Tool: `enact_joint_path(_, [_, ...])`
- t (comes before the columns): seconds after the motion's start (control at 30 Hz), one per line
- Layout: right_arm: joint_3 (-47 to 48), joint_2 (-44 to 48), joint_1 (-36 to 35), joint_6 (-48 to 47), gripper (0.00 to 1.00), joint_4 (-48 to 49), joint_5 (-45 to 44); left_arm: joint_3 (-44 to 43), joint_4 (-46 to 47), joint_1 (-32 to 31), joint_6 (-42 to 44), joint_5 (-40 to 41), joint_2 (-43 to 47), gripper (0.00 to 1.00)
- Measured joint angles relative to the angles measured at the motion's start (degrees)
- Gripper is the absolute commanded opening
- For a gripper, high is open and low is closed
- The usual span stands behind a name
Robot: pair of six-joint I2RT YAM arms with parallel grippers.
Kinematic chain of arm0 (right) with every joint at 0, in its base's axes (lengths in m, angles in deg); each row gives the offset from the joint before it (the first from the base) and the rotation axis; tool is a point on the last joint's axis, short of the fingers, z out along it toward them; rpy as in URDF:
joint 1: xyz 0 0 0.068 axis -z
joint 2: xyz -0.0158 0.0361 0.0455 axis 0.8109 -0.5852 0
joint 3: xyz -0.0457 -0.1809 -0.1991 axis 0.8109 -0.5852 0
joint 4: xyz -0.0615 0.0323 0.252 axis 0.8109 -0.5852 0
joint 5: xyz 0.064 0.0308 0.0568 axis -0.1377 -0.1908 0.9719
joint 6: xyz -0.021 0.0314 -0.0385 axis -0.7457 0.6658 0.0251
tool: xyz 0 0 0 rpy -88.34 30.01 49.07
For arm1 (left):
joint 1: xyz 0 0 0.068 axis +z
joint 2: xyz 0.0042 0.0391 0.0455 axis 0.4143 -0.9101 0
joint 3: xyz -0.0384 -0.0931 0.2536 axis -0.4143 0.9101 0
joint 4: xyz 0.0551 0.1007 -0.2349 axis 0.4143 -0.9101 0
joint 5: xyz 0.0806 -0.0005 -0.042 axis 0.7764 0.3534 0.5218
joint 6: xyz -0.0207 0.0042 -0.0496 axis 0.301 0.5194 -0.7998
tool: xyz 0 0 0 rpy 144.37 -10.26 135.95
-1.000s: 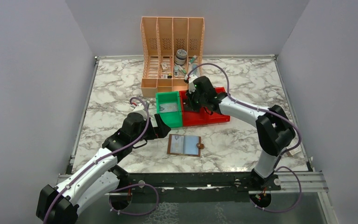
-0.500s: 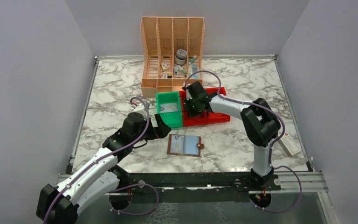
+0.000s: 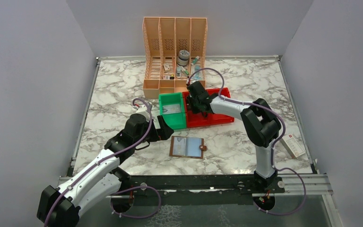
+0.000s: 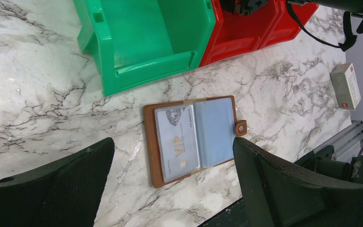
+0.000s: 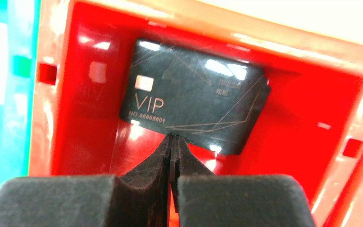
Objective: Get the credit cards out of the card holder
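Note:
The brown card holder (image 3: 187, 147) lies open and flat on the marble near the front edge. Its left sleeve holds a grey VIP credit card (image 4: 176, 142), and the right sleeve (image 4: 214, 131) looks pale blue. My left gripper (image 4: 173, 144) hovers behind and left of the holder, wide open and empty, pointing towards it. A black VIP credit card (image 5: 194, 109) lies inside the red bin (image 3: 217, 116). My right gripper (image 5: 172, 137) is shut, its tips touching that card's near edge. The card shows face-on, not between the fingers.
A green bin (image 3: 172, 111) stands against the red bin's left side, with something pale and flat inside. The peach file organiser (image 3: 175, 52) with small items stands behind both bins. A small white box (image 3: 293, 145) lies near the table's right edge.
The right arm's elbow has swung inward, uncovering the white box. Its gripper has moved down within the red bin. The left arm and the card holder have not moved.

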State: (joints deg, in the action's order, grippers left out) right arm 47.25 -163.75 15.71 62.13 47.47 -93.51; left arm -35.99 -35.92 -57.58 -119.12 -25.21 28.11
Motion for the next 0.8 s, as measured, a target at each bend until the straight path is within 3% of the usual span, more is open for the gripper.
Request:
enact_joint_path(0.33, [-0.02,0.00,-0.17,-2.95,0.12,1.03,-3.65,0.00,1.16,0.00,-0.13,-1.75,-1.05,0.94])
enact_joint_path(0.43, [-1.31,2.25,-0.15,-2.91,0.31,1.11,-2.58,0.07,2.08,0.00,-0.13,-3.50,-2.47,0.89])
enact_joint_path(0.67, [-13.42,22.12,-0.04,1.42,0.37,3.26,1.88,2.08,4.52,0.00,0.13,-7.96,-6.34,0.75])
enact_joint_path(0.8, [-23.21,30.99,-0.02,7.37,0.35,9.29,10.80,2.14,5.79,-0.31,0.50,-10.40,-10.10,0.67])
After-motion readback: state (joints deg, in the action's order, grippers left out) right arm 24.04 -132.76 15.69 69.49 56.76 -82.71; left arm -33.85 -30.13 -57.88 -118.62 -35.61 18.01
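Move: The closed right fingertips are at the near edge of the black VIP card in the left red compartment; the card's middle is about 3 cm ahead and 1 cm right of that hand. The green box centres roughly 10 cm to its left, level with it. From the open left hand, the open card holder lies some 8 cm back, 9 cm right and 12 cm below, with the green box about 8 cm ahead and 3 cm right, 10 cm below. Nudge the black card forward with the closed right fingertips by about 1 cm, then lift away some 10 cm and draw back about 8 cm towards the near rim of the red box, parting the fingers about a third and rolling the hand's left side up 20 degrees. Meanwhile bring the left gripper down 4 cm, right and slightly back towards the card holder, closing its fingers by a quarter. ##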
